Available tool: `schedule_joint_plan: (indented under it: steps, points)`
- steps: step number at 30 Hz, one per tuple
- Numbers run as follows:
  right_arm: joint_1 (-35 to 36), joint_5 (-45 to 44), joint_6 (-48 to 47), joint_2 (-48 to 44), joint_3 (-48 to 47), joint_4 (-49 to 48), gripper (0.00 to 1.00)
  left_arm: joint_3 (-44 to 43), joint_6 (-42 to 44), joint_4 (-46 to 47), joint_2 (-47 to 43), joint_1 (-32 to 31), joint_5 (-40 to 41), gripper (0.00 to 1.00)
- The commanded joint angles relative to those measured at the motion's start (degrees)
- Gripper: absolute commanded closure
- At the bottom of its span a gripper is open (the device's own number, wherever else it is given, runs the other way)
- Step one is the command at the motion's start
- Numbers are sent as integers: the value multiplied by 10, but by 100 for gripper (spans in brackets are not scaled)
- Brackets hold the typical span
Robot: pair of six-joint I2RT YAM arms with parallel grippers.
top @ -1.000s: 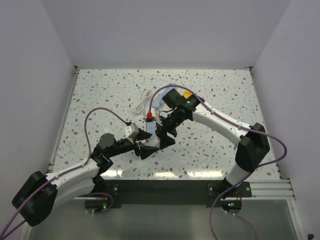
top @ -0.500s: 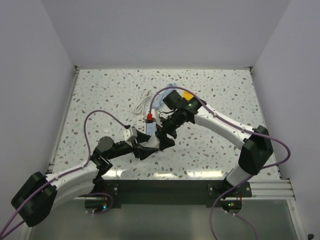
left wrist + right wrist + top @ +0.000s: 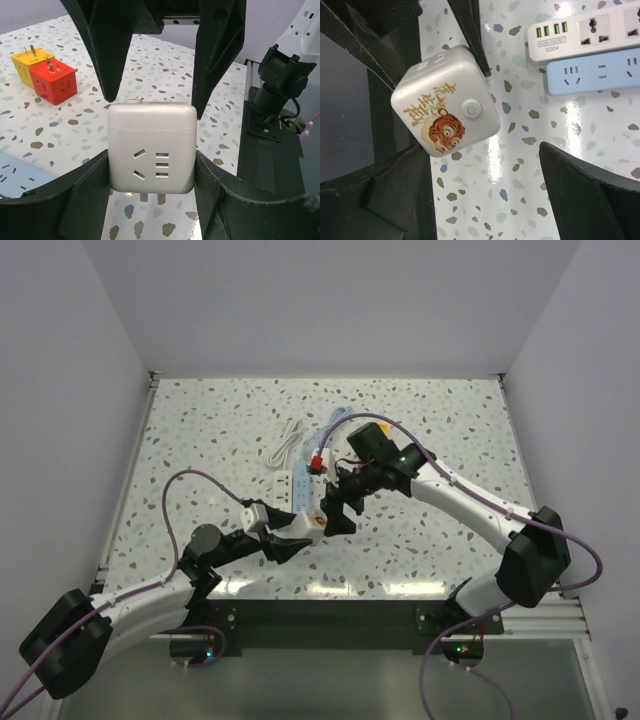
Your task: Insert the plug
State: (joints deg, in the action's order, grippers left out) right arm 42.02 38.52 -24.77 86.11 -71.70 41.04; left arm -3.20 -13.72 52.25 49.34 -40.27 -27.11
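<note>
The plug (image 3: 151, 147) is a white cube with sockets on its face and two prongs pointing down. It carries a tiger picture and a round button (image 3: 445, 107). My left gripper (image 3: 151, 165) is shut on its two sides and holds it above the table (image 3: 310, 521). My right gripper (image 3: 485, 185) is open, with its fingers (image 3: 107, 45) spread on either side just behind the cube and not touching it. A white power strip (image 3: 590, 27) and a blue one (image 3: 600, 75) lie flat a short way beyond the cube.
A red cube plug (image 3: 52, 82) and a yellow one (image 3: 30, 62) stand prongs up on the table past the strips. The strips' white cable (image 3: 290, 435) coils toward the back. White walls enclose the speckled table (image 3: 450, 420) on three sides.
The right gripper has opened and let go of the white cube, and its arm has drawn back to the right. The left gripper has closed on the cube and now holds it alone.
</note>
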Motion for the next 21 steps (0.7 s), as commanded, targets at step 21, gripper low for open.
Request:
schedule_joint_plan:
  steps: [21]
  points:
    - [-25, -77, 480, -137, 118, -342, 2, 7, 83, 92, -15, -27, 181, 100]
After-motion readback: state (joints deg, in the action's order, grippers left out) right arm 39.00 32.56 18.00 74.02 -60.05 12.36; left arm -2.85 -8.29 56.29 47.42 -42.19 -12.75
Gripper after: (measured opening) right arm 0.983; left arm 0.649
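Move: My left hand holds the white cube plug, its middle about 1 cm right of that hand point. From my open right hand, the plug sits roughly 4 cm left, 2 cm back and 1 cm lower. The blue power strip's middle is some 20 cm ahead of my left hand, 3 cm left and 14 cm down; the white power strip lies alongside, about 5 cm left of the blue one and 2 cm nearer me. I draw my right hand, already open and clear of the plug, up about 6.5 cm and forward 3 cm, after a small dip to the right, turning it some 30 degrees clockwise and levelling its fingers so it ends above the plug. My left hand keeps its grip and carries the plug forward and up with a little left, about 4 cm, swinging slightly counter-clockwise. ##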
